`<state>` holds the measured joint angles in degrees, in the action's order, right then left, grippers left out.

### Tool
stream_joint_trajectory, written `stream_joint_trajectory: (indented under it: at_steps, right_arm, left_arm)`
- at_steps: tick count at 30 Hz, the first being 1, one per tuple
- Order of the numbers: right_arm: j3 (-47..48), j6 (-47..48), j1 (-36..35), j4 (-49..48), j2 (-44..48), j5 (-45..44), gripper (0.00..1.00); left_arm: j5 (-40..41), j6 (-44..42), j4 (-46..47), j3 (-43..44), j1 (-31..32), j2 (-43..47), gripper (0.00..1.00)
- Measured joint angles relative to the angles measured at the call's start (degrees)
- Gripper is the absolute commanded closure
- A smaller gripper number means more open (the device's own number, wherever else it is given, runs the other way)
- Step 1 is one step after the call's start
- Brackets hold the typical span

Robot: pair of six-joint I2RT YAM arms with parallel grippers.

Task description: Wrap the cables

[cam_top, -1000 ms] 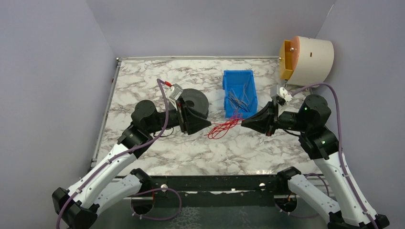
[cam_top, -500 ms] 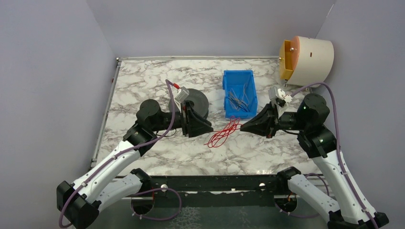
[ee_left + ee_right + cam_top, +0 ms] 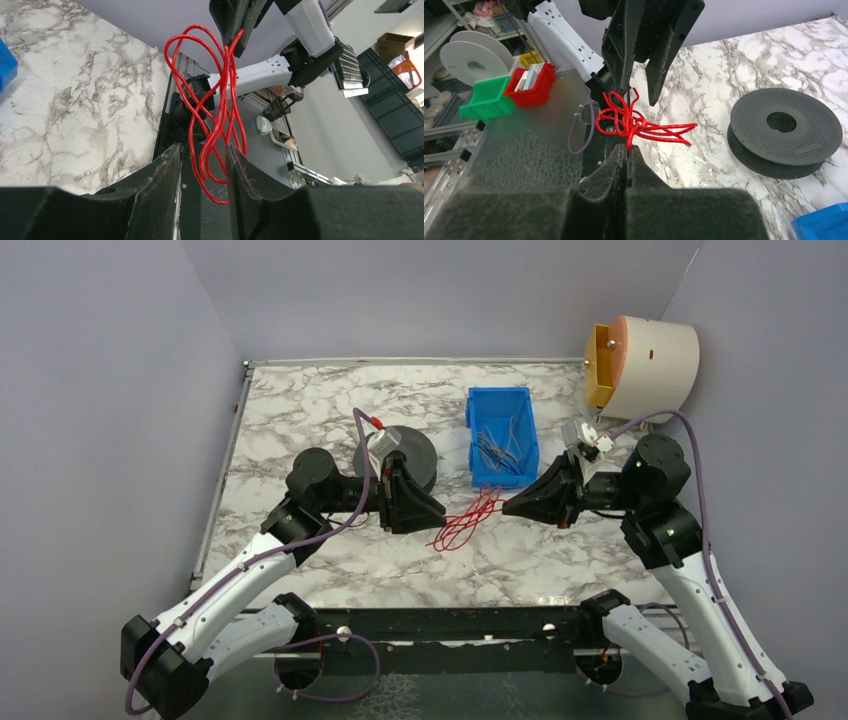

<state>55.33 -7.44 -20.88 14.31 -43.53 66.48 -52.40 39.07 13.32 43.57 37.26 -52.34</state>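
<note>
A tangled bundle of thin red cables [image 3: 465, 520] hangs between my two grippers above the marble table [image 3: 300, 410]. My right gripper [image 3: 628, 148] is shut on one end of the red cables [image 3: 634, 122]; in the top view its tip [image 3: 507, 508] points left. My left gripper [image 3: 202, 150] is open, and loops of the red cables [image 3: 220, 100] hang in the gap between its fingers, close to the right finger. From above, the left gripper [image 3: 440, 512] faces the right one. The black spool [image 3: 410, 452] lies flat behind the left gripper.
A blue bin [image 3: 500, 405] holding more thin wires stands behind the grippers. A cream cylinder with an orange end [image 3: 645, 365] is fixed at the back right wall. The black spool [image 3: 785, 131] lies right of the bundle in the right wrist view.
My left gripper has moved slightly toward the front, and its jaws have narrowed around the loops. The right gripper has barely moved and stays shut on the cables.
</note>
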Motion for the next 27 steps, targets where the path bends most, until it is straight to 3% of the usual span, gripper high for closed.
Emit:
stream_joint_trajectory:
  at_steps: [8, 14, 16, 18, 27]
  right_arm:
    - [-0.02, -0.63, 0.00, -1.25, -0.39, 0.48, 0.99]
    - [-0.33, -1.55, 0.00, -2.73, -0.46, 0.83, 0.99]
    - [-0.52, -1.60, 0.00, -2.82, -0.46, 0.94, 0.99]
    - [-0.72, -1.60, 0.00, -2.84, -0.55, 0.98, 0.99]
    - [-1.25, -1.14, 0.00, -2.51, -0.90, 1.18, 0.99]
  left_arm:
    - [-2.40, 0.17, 0.48, 0.00, 0.00, -0.22, 0.68]
    - [-3.26, 0.17, 0.76, 0.00, 0.33, -0.24, 0.80]
    - [-3.50, 0.13, 0.76, 0.00, 0.37, -0.24, 0.85]
    - [-3.56, 0.17, 0.76, 0.00, 0.37, -0.24, 1.00]
    - [-3.54, 0.11, 0.76, 0.00, 0.50, -0.15, 1.00]
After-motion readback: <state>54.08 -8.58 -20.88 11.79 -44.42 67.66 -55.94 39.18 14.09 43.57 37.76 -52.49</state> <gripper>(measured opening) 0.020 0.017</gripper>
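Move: The red cable bundle's middle lies about 4 cm to the left hand's right, 1 cm back and level, its near loops already at the half-open fingers. From the right hand, which grips its other end, that middle is roughly 6 cm left, 2 cm back and 3 cm lower. Counted from the left hand, the blue bin is some 27 cm ahead and 15 cm right, the black spool some 20 cm ahead and 9 cm left, both nearly 30 cm below. The left fingers shut from nearly half open and pinch the near end of the red cable bundle as the hand eases about 1 cm back and swings some 5 degrees clockwise. The right hand stays in place with its fingers shut, still gripping the bundle's other end. ##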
